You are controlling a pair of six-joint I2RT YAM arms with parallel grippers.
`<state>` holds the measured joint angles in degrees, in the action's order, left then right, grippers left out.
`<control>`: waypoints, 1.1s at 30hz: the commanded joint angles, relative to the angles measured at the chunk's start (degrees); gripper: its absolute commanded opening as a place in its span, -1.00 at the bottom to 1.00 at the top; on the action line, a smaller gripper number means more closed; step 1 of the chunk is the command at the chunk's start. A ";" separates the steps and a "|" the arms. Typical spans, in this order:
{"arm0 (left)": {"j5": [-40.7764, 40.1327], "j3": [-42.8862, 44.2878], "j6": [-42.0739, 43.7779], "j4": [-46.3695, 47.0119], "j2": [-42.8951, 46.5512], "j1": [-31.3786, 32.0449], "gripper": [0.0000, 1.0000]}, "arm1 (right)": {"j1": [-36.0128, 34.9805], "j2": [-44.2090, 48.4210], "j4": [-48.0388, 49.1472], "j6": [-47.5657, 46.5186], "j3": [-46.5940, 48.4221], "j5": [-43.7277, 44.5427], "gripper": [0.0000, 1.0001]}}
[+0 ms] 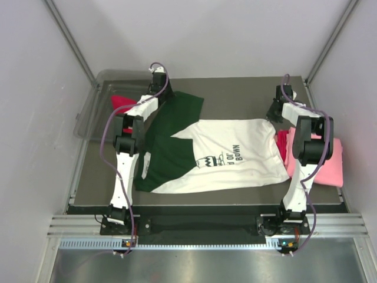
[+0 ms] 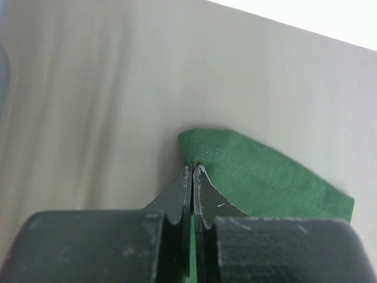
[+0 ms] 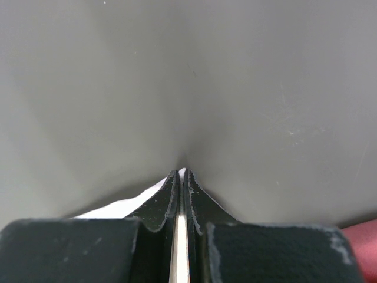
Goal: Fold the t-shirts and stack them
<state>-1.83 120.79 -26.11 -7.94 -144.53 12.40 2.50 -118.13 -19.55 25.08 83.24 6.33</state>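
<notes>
A white t-shirt with dark green sleeves [image 1: 227, 156] and black chest print lies spread across the table's middle. My left gripper [image 1: 165, 94] is at its far left sleeve. In the left wrist view that left gripper [image 2: 193, 169] is shut on the edge of the green sleeve [image 2: 265, 177]. My right gripper [image 1: 275, 115] is at the shirt's far right corner. The right wrist view shows this right gripper [image 3: 181, 173] shut on a thin edge of white cloth [image 3: 126, 206]. A pink t-shirt [image 1: 331, 160] and a red t-shirt [image 1: 282, 145] lie at the right, partly under the right arm.
A clear grey plastic bin [image 1: 88, 115] sits at the back left, with another red t-shirt [image 1: 121, 101] showing at its inner side. White walls close in the table on three sides. Red cloth [image 3: 360, 236] shows at the lower right of the right wrist view.
</notes>
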 commanded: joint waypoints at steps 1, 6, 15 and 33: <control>1.30 -1.87 2.20 4.69 8.02 -0.45 -1.00 | -0.22 4.30 -0.57 -0.03 -0.10 -1.40 -1.00; 1.56 -10.12 2.82 7.51 15.83 -0.36 -1.00 | -0.04 6.24 -2.16 0.58 -0.54 -1.58 -1.00; 3.76 -20.94 4.57 10.40 27.53 -0.36 -1.00 | 0.22 11.07 -5.14 0.15 -0.80 -3.25 -1.00; -1.78 -46.95 12.48 13.66 52.58 5.26 -1.00 | 2.15 16.35 -8.66 -1.53 -5.37 -0.26 -1.00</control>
<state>-1.56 76.16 -16.32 1.06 -98.04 16.51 3.57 -104.64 -28.08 24.49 78.13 4.71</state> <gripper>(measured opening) 0.015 0.012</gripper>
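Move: The shirt's far edge is already pinched in both grippers, just above the table. Its near-left corner lies about 52 cm back and 15 cm left of the left hand; the clear bin's middle is some 8 cm back and 27 cm left of that hand. The near-right corner lies about 30 cm straight back of the right hand, the pink folded stack 20 cm back and 18 cm right, the black print 22 cm back and 26 cm left. The shirt's far edge is raised and drawn back towards its near edge, both shut grippers keeping their pinch. The left hand leads with the green sleeve, easing back, rising steeply, then travelling mostly back, about 15 cm each way in all, its fingers tipping up some 10 degrees and turning slightly clockwise. The right hand lifts its white corner about 6 cm, then brings it back about 5 cm. ##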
